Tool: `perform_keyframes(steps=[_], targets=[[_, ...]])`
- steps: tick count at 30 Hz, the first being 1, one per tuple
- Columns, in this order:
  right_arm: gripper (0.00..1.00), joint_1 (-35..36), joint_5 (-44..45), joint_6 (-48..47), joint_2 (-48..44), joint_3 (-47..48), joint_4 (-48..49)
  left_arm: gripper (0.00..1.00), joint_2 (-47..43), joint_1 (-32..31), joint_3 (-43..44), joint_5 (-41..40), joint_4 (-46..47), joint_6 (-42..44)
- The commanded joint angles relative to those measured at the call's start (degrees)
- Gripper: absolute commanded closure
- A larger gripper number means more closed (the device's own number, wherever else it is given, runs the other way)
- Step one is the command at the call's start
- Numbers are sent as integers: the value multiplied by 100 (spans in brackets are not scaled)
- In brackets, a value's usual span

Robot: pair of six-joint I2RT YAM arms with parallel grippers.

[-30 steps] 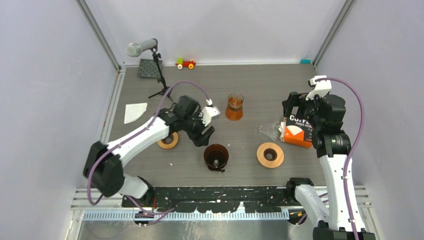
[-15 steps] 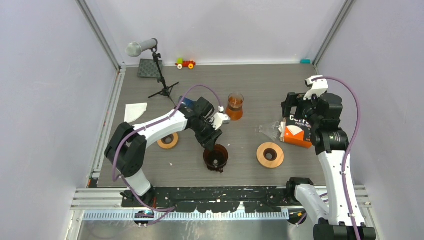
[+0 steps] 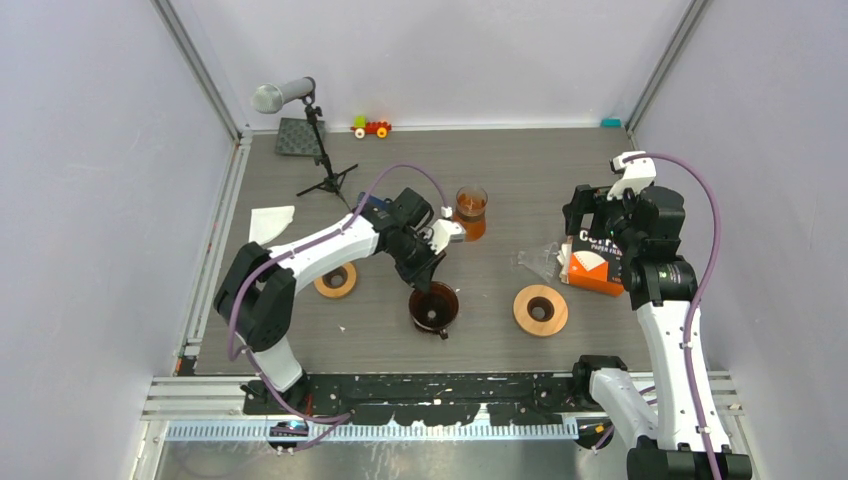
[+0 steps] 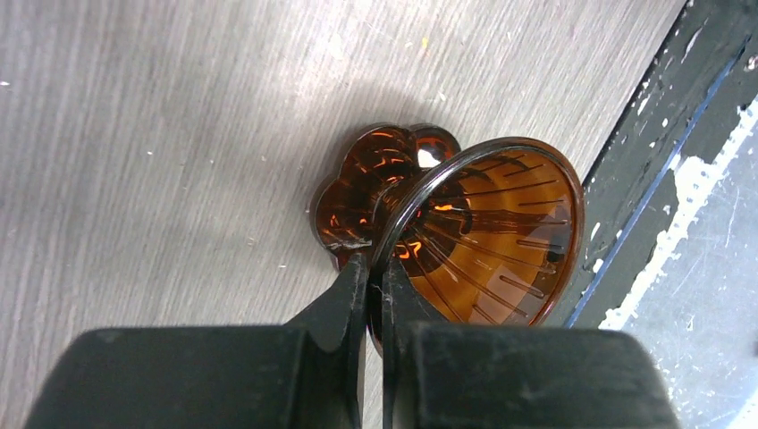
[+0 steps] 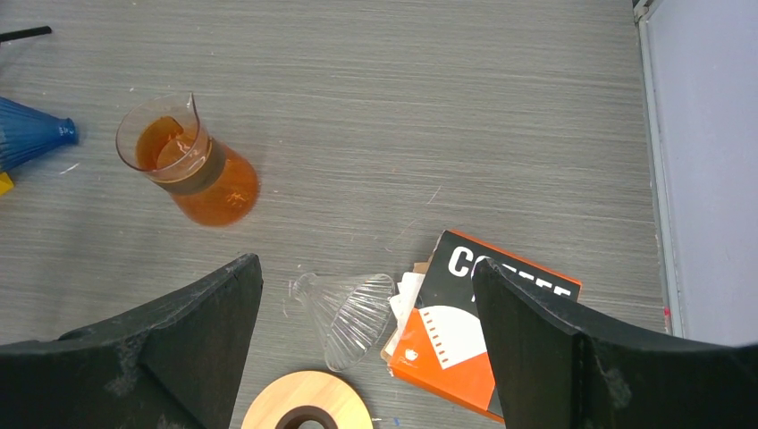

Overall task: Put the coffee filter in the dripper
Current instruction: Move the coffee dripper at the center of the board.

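Observation:
The amber dripper point(image 3: 434, 308) stands on the table near the front middle. My left gripper point(image 3: 428, 277) is shut on it. In the left wrist view the left gripper point(image 4: 375, 264) pinches the thin near rim of the amber dripper point(image 4: 474, 232), one finger inside the cone and one outside. A loose white coffee filter point(image 3: 270, 224) lies flat at the far left. My right gripper point(image 5: 365, 265) hangs open above a clear dripper point(image 5: 349, 313) lying on its side, next to an orange coffee filter box point(image 5: 474, 331). Nothing is between the right fingers.
A glass carafe point(image 3: 469, 212) of amber liquid stands just behind the left gripper. Wooden rings lie at left point(image 3: 336, 281) and right point(image 3: 540, 309). A microphone on a stand point(image 3: 318, 150) and a toy car point(image 3: 371, 127) are at the back.
My left gripper swung right and down to the amber dripper and shut on its rim. The right arm has barely moved.

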Motion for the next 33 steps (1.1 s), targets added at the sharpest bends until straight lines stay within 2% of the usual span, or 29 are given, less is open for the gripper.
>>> perform_keyframes(steps=[1, 11, 16, 20, 26, 29, 33], targets=[[8, 13, 0, -82, -18, -20, 288, 100, -112, 220, 327, -223, 40, -164], [8, 13, -19, -119, 27, -41, 293, 100, 413, 1372, 726, 182, 236, -961], [8, 13, -99, -246, 52, 86, 40, 96, 596, 1458, 828, 317, 328, -1197], [8, 34, -506, -731, 125, 233, -732, 88, 553, 1458, 741, 330, 330, -1192], [8, 405, -1069, -2263, 339, 371, -2559, 78, 288, 1458, 545, 386, 312, -1178], [9, 1007, -849, -2651, 329, 215, -2971, 69, 136, 1458, 513, 348, 237, -1109], [12, 1962, -404, -2864, 324, -120, -3240, 45, -63, 1453, 540, 180, 95, -937]])
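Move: The left hand already pinches the dripper's far-left rim; the dripper's middle lies about 4 cm back, 2 cm right and 4 cm below. Its new spot near the board's centre is some 5 cm ahead, 2 cm left. The carafe stands about 17 cm ahead, 9 cm right, and the left wooden ring 6 cm ahead, 18 cm left. For the right hand, the coffee filter box lies 2 cm ahead, 7 cm right, 25 cm below; the right wooden ring 9 cm back, 4 cm left. Forward and somewhat left, about 9 cm and 4 cm, the left hand takes the dripper by its rim towards the board's centre, turning some 25 degrees counter-clockwise, then opens around the rim, easing back slightly and starting to rise. Late on, the open right hand sweeps down, back and left towards the right wooden ring, tipping its fingers downward and turning left. ##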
